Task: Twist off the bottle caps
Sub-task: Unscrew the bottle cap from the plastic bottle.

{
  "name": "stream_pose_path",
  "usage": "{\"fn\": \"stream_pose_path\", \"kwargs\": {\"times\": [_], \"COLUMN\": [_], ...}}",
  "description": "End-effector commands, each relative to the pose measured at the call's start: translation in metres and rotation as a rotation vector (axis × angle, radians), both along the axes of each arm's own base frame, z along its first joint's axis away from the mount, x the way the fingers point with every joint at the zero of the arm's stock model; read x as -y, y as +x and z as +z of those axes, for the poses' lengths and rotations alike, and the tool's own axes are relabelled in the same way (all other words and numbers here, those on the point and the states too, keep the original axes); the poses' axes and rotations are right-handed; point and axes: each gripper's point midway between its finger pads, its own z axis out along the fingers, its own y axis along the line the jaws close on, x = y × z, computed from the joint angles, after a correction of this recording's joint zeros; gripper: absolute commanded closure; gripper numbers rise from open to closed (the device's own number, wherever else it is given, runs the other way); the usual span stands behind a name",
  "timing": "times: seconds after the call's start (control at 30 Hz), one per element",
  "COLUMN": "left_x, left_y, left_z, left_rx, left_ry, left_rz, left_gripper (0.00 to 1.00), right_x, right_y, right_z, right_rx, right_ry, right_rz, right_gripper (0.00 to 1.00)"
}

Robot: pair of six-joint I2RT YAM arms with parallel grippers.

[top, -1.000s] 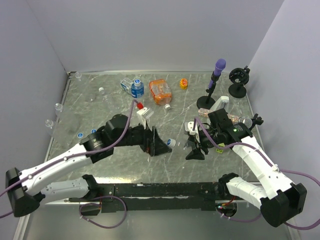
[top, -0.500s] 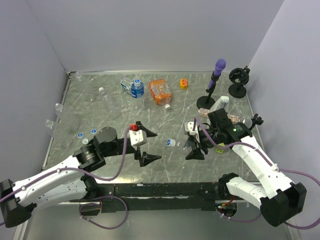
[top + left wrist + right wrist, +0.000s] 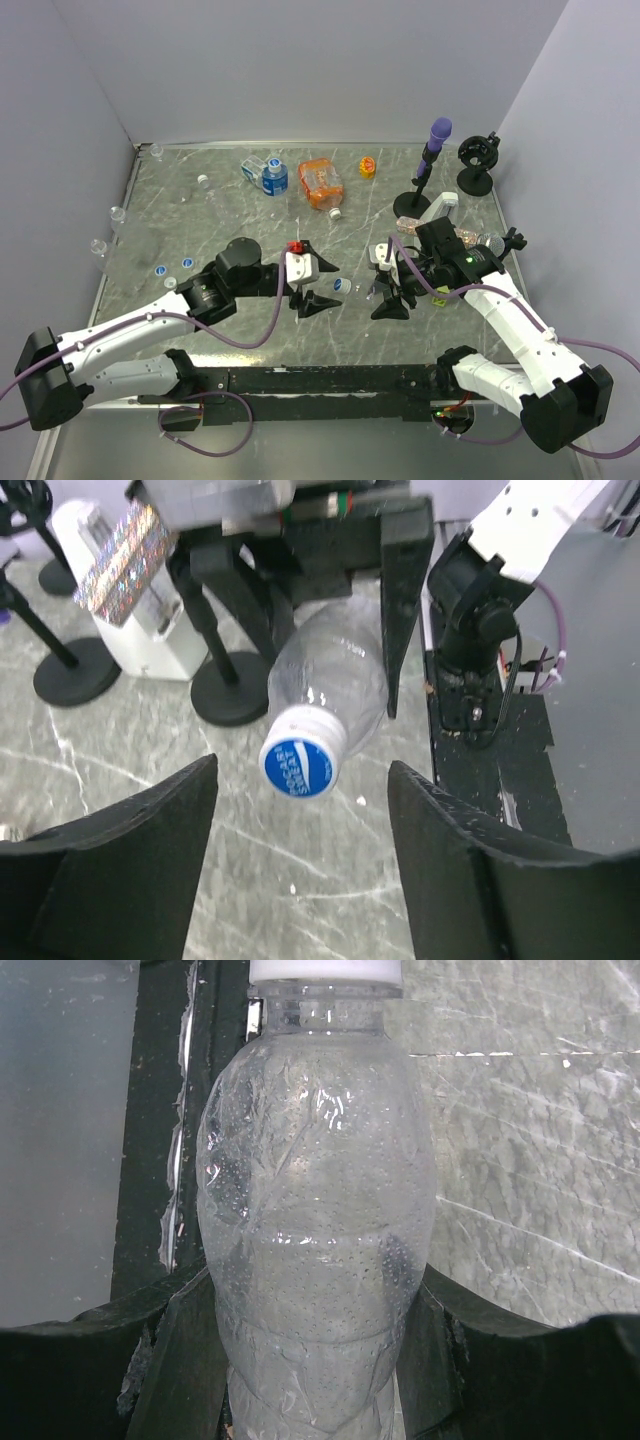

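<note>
A clear plastic bottle [image 3: 315, 1230] lies level above the table, and my right gripper [image 3: 390, 283] is shut on its body, one finger pressed to each side. Its cap [image 3: 302, 763], blue on top with a white rim, points left toward my left gripper [image 3: 300, 802]. In the top view the cap [image 3: 342, 285] sits at the tips of the left gripper [image 3: 322, 284], which is open; neither finger touches the cap. From the right wrist view only the white rim of the cap [image 3: 325, 970] shows.
An orange container [image 3: 320, 183], a blue-labelled bottle [image 3: 272, 178] and a yellow cap [image 3: 367, 167] lie at the back. A purple-topped black stand [image 3: 430, 165], a second black stand [image 3: 478, 165] and a white box [image 3: 440, 205] stand at the back right. Loose blue caps [image 3: 160, 268] lie left.
My left gripper drew back toward the left, then came right again up to the cap, and its jaws have narrowed. The right gripper and the bottle have not moved.
</note>
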Motion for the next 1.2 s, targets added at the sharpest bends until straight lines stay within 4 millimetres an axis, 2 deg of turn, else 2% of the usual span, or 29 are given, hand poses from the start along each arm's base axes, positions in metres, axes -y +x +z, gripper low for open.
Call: {"fn": "stream_pose_path", "kwargs": {"times": [0.0,0.2,0.3,0.37,0.47,0.53,0.57,0.7,0.83,0.9,1.0,1.1,1.13,1.17], "left_x": [0.007,0.010,0.010,0.011,0.014,0.017,0.018,0.018,0.014,0.011,0.006,0.012,0.014,0.015], "left_y": [-0.006,-0.007,-0.007,-0.007,-0.003,-0.004,-0.002,-0.002,-0.008,-0.006,0.002,0.003,0.003,0.003], "left_z": [0.039,0.032,0.030,0.031,0.033,0.032,0.033,0.013,0.009,0.010,0.003,0.005,0.007,0.009], "left_rx": [0.054,0.026,0.015,-0.009,-0.113,-0.287,-0.375,-0.829,-1.194,-1.271,-1.288,-1.284,-1.278,-1.262], "left_ry": [-0.103,-0.065,-0.051,-0.053,-0.046,-0.016,-0.009,0.157,0.140,0.088,0.084,0.085,0.087,0.089], "left_rz": [-0.055,-0.073,-0.076,-0.073,-0.033,0.004,0.043,0.238,0.399,0.454,0.539,0.517,0.496,0.487], "left_gripper": [0.32,0.57,0.62,0.73,0.91,0.99,0.99,0.99,0.99,0.99,0.99,0.99,0.97,0.84], "right_x": [-0.005,-0.005,-0.005,-0.005,-0.005,-0.005,-0.005,-0.004,-0.004,-0.005,-0.005,-0.006,-0.005,-0.005], "right_y": [-0.001,-0.001,-0.001,-0.001,-0.001,0.000,0.000,0.000,0.001,0.002,0.002,0.002,0.002,0.002], "right_z": [0.008,0.008,0.009,0.008,0.009,0.008,0.008,0.008,0.006,0.007,0.009,0.009,0.009,0.008], "right_rx": [0.030,0.030,0.031,0.028,0.032,0.032,0.031,0.033,0.030,0.028,0.024,0.017,0.018,0.019], "right_ry": [0.046,0.046,0.047,0.046,0.046,0.042,0.042,0.040,0.036,0.037,0.039,0.037,0.036,0.037], "right_rz": [0.030,0.029,0.031,0.029,0.028,0.025,0.024,0.022,0.019,0.019,0.022,0.024,0.023,0.023], "right_gripper": [0.84,0.84,0.84,0.84,0.84,0.84,0.84,0.84,0.84,0.84,0.84,0.84,0.84,0.84]}}
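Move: The bottle cap sits just off the open left fingertips, about 2 cm to the hand's right and level with it. The clear plastic bottle's body continues behind it, its middle some 8 cm to the left hand's right and 3 cm lower. From the right hand, which already grips the bottle, the cap lies about 8 cm left, 1 cm forward and 4 cm higher. Left fingers pinch the cap, then twist it about 70 degrees counter-clockwise facing its top; right hand keeps hold. ##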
